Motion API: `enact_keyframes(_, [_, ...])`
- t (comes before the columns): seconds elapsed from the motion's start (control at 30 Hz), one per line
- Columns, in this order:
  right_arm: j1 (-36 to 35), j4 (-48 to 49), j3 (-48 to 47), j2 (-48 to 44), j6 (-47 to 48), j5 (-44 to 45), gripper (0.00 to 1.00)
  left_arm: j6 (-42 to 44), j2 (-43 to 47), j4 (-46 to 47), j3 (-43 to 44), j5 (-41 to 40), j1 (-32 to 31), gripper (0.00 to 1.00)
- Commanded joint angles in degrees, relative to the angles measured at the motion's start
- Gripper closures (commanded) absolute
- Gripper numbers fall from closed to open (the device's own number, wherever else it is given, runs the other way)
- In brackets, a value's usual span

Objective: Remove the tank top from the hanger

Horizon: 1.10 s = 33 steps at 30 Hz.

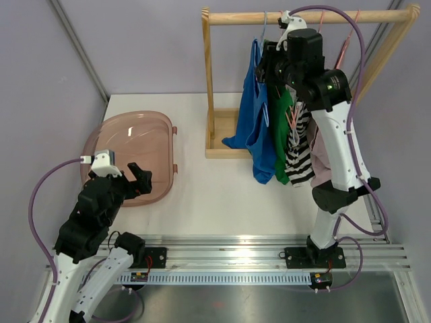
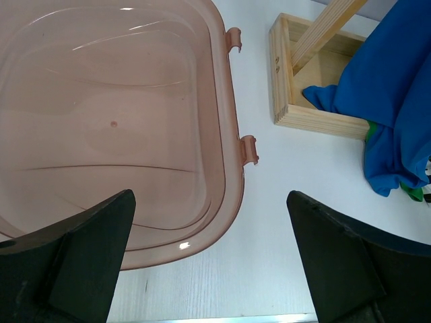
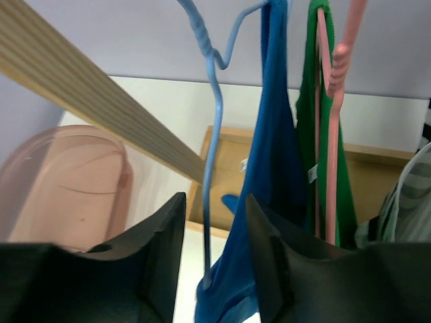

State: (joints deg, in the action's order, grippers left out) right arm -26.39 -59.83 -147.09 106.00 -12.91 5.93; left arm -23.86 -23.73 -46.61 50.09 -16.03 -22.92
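The blue tank top [image 1: 252, 121] hangs on a light blue wire hanger [image 1: 261, 30] at the left end of the wooden rail. My right gripper [image 1: 271, 62] is up beside it. In the right wrist view the jaws [image 3: 215, 202] are half closed, open around the hanger's wire arm [image 3: 212, 121] and the tank top's strap [image 3: 273, 155]. There is still a gap on the left side of the wire. My left gripper [image 1: 138, 178] is well above the tub, wide open and empty [image 2: 210, 202]. The tank top's hem [image 2: 390, 101] shows in the left wrist view.
A pink plastic tub [image 1: 128, 145] sits at the left [image 2: 101, 101]. The wooden rack [image 1: 209, 81] has a base frame [image 2: 316, 114] on the table. A green garment [image 1: 283, 134] on a pink hanger [image 3: 335, 101] and a striped garment [image 1: 300, 158] hang right of the blue one.
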Motion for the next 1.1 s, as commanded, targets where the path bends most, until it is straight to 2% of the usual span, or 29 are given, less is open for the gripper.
enact_keyframes(0.0, [-1.03, -0.37, -2.41, 2.11, 3.67, 8.83, 0.58, -0.23, -0.18, 2.84, -0.51, 1.18, 0.15, 0.01])
enact_keyframes(0.07, [-1.99, 0.15, -2.5, 2.55, 4.29, 10.14, 0.69, -0.31, 0.0, 3.01, -0.6, 1.44, 0.24, 0.01])
enact_keyframes(0.13, [-2.61, 0.68, -2.85, 2.73, 5.08, 11.29, 0.73, -0.31, -0.18, 3.1, -0.6, 1.79, 0.24, 0.01])
enact_keyframes(0.27, [-3.58, 1.38, -3.38, 1.94, 5.61, 12.26, 0.9, -0.14, -0.44, 3.37, -0.78, 2.93, 0.24, 0.01])
enact_keyframes(0.3, [-3.58, 1.65, -3.3, 1.59, 5.52, 12.26, 1.0, -0.14, -0.44, 3.54, -0.78, 3.02, 0.24, 0.01])
enact_keyframes(0.77, [-3.67, 6.04, -4.0, -3.77, 5.35, 7.61, 1.0, -0.14, -0.18, 3.54, -0.95, 3.64, 0.24, 0.01])
enact_keyframes(0.93, [-3.67, 4.99, -3.39, -5.88, 4.03, 4.45, 1.0, -0.05, -0.09, 3.81, -0.87, 3.99, 0.24, 0.01])
enact_keyframes(1.07, [-3.67, 2.36, 0.65, -10.88, 2.28, 0.23, 1.0, 0.56, 0.17, 4.16, -0.43, 4.6, 0.33, 0.01])
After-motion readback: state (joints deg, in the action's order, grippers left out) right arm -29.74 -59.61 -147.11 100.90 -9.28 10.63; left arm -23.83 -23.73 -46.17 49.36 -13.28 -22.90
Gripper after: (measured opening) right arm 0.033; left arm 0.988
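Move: The right hand, fingers half open, has the near arm of the blue hanger just in front of its fingertips, about 2 cm ahead, 2 cm below and straight in line. The green tank top hangs some 5 cm to the hand's right and 3 cm ahead, its middle about 12 cm lower; the rail is roughly 8 cm ahead and 8 cm up. From the left hand, the hanger arm lies about 25 cm ahead, 35 cm right and 18 cm higher. The right hand dips forward, pinches shut on the blue hanger's arm, then lifts it about 6 cm while drawing back. ##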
